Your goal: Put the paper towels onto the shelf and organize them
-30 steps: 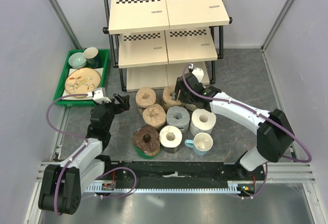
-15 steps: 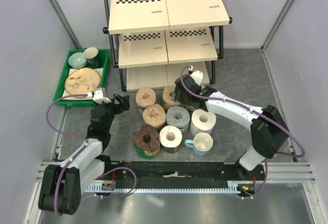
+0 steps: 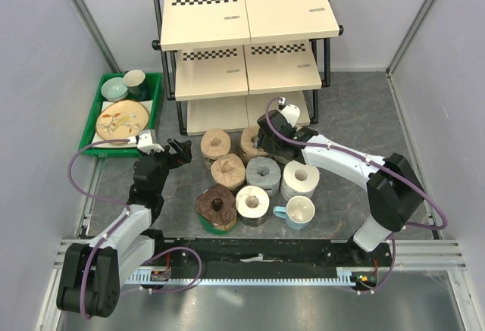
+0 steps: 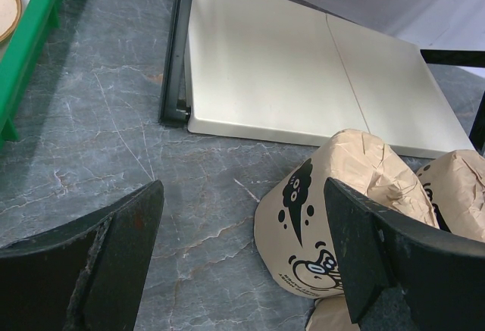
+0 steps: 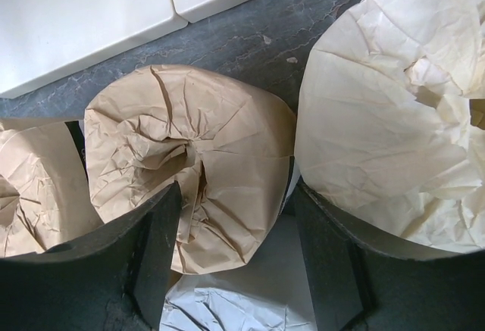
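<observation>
Several paper towels stand on end on the floor in front of the shelf (image 3: 246, 24). My right gripper (image 3: 261, 142) is down over the tan roll (image 3: 250, 138) nearest the shelf's bottom board. In the right wrist view my gripper (image 5: 239, 248) is open. Its left finger (image 5: 151, 255) rests on that tan roll (image 5: 189, 149). Its right finger (image 5: 333, 255) sits in the gap beside a cream roll (image 5: 386, 134). My left gripper (image 3: 178, 151) is open and empty, left of another tan roll (image 3: 216, 144). That roll's printed side (image 4: 303, 217) shows in the left wrist view, just inside the right finger (image 4: 371, 255).
A grey roll (image 3: 264, 172), a white roll (image 3: 300, 179), a dark brown roll (image 3: 217, 205) and a cream roll (image 3: 252, 202) crowd the middle. A light blue mug (image 3: 300, 212) stands by them. A green tray (image 3: 89, 129) of dishes lies at the left.
My right arm has edged slightly down over the tan roll by the shelf. The left arm has not moved.
</observation>
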`<state>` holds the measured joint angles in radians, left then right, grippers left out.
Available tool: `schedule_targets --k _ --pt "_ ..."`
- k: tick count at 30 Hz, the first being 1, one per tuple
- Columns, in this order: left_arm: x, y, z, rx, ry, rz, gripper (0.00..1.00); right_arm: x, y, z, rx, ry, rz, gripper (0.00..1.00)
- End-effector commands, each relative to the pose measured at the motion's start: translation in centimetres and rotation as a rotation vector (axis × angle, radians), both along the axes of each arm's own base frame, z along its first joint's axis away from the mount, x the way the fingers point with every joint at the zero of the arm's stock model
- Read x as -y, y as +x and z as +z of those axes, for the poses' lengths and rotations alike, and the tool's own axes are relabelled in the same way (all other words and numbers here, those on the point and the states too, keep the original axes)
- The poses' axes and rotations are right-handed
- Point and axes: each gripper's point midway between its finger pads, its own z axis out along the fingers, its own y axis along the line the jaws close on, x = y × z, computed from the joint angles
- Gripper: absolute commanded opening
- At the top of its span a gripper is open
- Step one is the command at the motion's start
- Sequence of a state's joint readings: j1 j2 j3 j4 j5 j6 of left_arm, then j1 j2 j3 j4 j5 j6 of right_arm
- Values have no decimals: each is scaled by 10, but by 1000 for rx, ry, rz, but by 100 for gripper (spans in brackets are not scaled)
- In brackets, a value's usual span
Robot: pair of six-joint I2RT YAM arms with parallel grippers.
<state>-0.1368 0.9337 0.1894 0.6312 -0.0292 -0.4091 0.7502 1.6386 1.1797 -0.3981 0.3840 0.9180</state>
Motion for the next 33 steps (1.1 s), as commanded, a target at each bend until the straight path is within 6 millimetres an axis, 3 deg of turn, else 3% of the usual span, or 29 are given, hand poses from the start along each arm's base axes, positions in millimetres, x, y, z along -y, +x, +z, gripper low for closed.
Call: schedule_targets --k 1,13,23,33 --pt "-4 2 12 52 -2 24 93 -2 13 7 39 18 -50 69" --pt "-4 3 12 53 -2 26 93 -1 19 4 66 36 -103 67" --pt "-5 3 12 50 -3 29 93 -2 19 -11 36 13 -96 54" --pt "-5 3 12 50 -3 31 93 0 20 7 87 13 -68 37"
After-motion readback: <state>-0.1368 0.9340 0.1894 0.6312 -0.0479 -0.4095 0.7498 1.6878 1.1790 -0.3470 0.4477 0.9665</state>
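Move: The brown-wrapped roll in the middle of the back row is the right hand's: its middle lies about 3 cm left, 2 cm ahead and some 6 cm below, so the fingers hang over its right-hand wall. The cream roll stands about 11 cm to the right of that roll, another brown roll about 11 cm to its left, and the grey roll about 9 cm nearer the base. From the left hand the middle brown roll is some 20 cm right and 1 cm ahead. The right hand edges about 1.5 cm forward over the middle brown roll with a hair of lift, turning some 5 degrees clockwise, until its left finger is at the core hole and its right finger is over the gap beside the cream roll. It then sinks roughly 1.5 cm, and the fingers close by about a third of their gap, pinching the roll's right-hand wall between them, with the gripper's effort rising at the end. ##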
